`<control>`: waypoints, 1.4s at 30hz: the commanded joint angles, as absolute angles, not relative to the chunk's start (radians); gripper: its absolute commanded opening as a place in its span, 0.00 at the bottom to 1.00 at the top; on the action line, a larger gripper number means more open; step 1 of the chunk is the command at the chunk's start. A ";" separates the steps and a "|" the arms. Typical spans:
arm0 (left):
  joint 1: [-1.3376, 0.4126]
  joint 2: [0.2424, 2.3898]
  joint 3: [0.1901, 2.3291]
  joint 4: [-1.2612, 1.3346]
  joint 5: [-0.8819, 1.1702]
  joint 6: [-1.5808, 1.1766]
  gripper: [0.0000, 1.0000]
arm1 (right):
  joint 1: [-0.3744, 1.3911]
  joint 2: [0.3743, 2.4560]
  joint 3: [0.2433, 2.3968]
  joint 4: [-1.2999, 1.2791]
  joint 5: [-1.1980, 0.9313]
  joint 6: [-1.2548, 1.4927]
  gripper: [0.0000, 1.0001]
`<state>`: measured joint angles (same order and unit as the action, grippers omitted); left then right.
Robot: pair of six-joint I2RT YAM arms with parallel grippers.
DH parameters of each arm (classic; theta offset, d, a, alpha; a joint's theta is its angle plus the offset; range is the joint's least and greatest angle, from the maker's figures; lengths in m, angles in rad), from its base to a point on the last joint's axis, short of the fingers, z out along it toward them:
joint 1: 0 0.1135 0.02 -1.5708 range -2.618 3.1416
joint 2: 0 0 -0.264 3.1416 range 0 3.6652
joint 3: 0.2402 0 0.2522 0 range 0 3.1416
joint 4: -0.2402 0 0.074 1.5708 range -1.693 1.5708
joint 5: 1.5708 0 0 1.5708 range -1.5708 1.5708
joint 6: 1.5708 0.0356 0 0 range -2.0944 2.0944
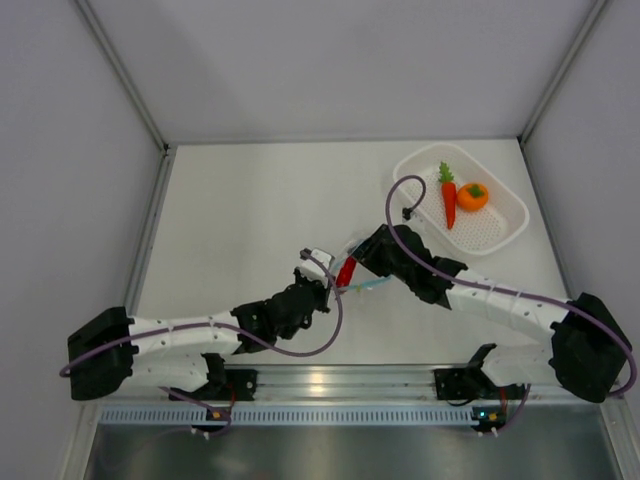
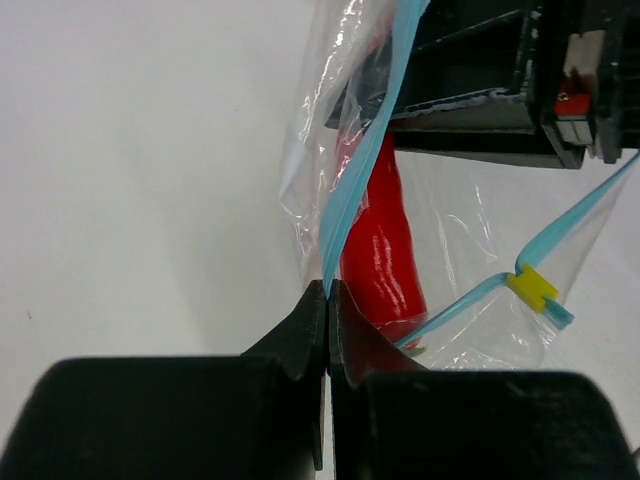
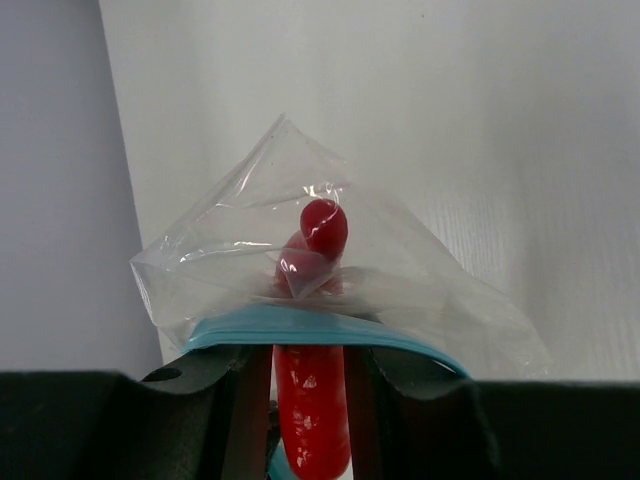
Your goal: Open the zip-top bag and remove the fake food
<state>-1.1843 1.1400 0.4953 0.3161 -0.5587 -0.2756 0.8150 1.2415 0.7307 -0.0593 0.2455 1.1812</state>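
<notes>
The clear zip-top bag (image 1: 372, 286) hangs open between my two grippers near the middle of the table. My left gripper (image 2: 328, 285) is shut on one side of its light blue zip strip (image 2: 360, 170). The other side runs off to a yellow slider (image 2: 533, 287). My right gripper (image 3: 310, 360) reaches into the mouth of the bag (image 3: 420, 280) and is shut on the red chili pepper (image 3: 312, 400), whose tip is still inside the plastic. In the top view the chili (image 1: 346, 271) shows between both grippers. The carrot (image 1: 448, 200) and the orange (image 1: 472, 196) lie in the white basket (image 1: 505, 200).
The white perforated basket stands at the back right of the table. Grey walls close in the left, right and far sides. The arms' bases and a metal rail (image 1: 320, 382) run along the near edge.
</notes>
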 commanded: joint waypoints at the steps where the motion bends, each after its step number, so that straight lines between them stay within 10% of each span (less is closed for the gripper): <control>1: -1.180 1.132 0.474 0.325 -0.739 -0.310 0.00 | 0.816 1.241 0.729 0.040 0.221 1.174 0.00; 17: -1.181 1.146 0.480 0.322 -0.726 -0.310 0.00 | 0.804 1.491 0.749 0.138 0.023 1.023 0.08; 30: -1.210 1.268 0.526 0.324 -0.811 -0.397 0.00 | 0.877 1.597 0.828 -0.006 0.031 0.908 0.60; 42: -1.304 1.356 0.568 0.322 -1.061 -0.488 0.00 | 0.997 1.580 0.769 -0.097 0.113 1.005 0.54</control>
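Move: The right hand already has the red pepper between its fingers; the pepper's middle lies about 3 cm to its left, 2 cm back and 2 cm lower, the far part still in the bag. The edge of the zip strip pinched by the left hand is some 8 cm left and 7 cm back of the right hand, about level with it; the yellow slider is roughly 6 cm back and 7 cm right, 4 cm lower. From the left hand the pepper is about 5 cm ahead, 4 cm right and slightly below. Keeping hold of the red pepper, the right hand carries it down about 9 cm and a little left, then spreads its fingers to let go and draws back some 5 cm, sinking slightly and turning counter-clockwise by roughly 20 degrees overall. The left hand keeps the zip strip pinched, edging forward and left before lowering about 4 cm. ##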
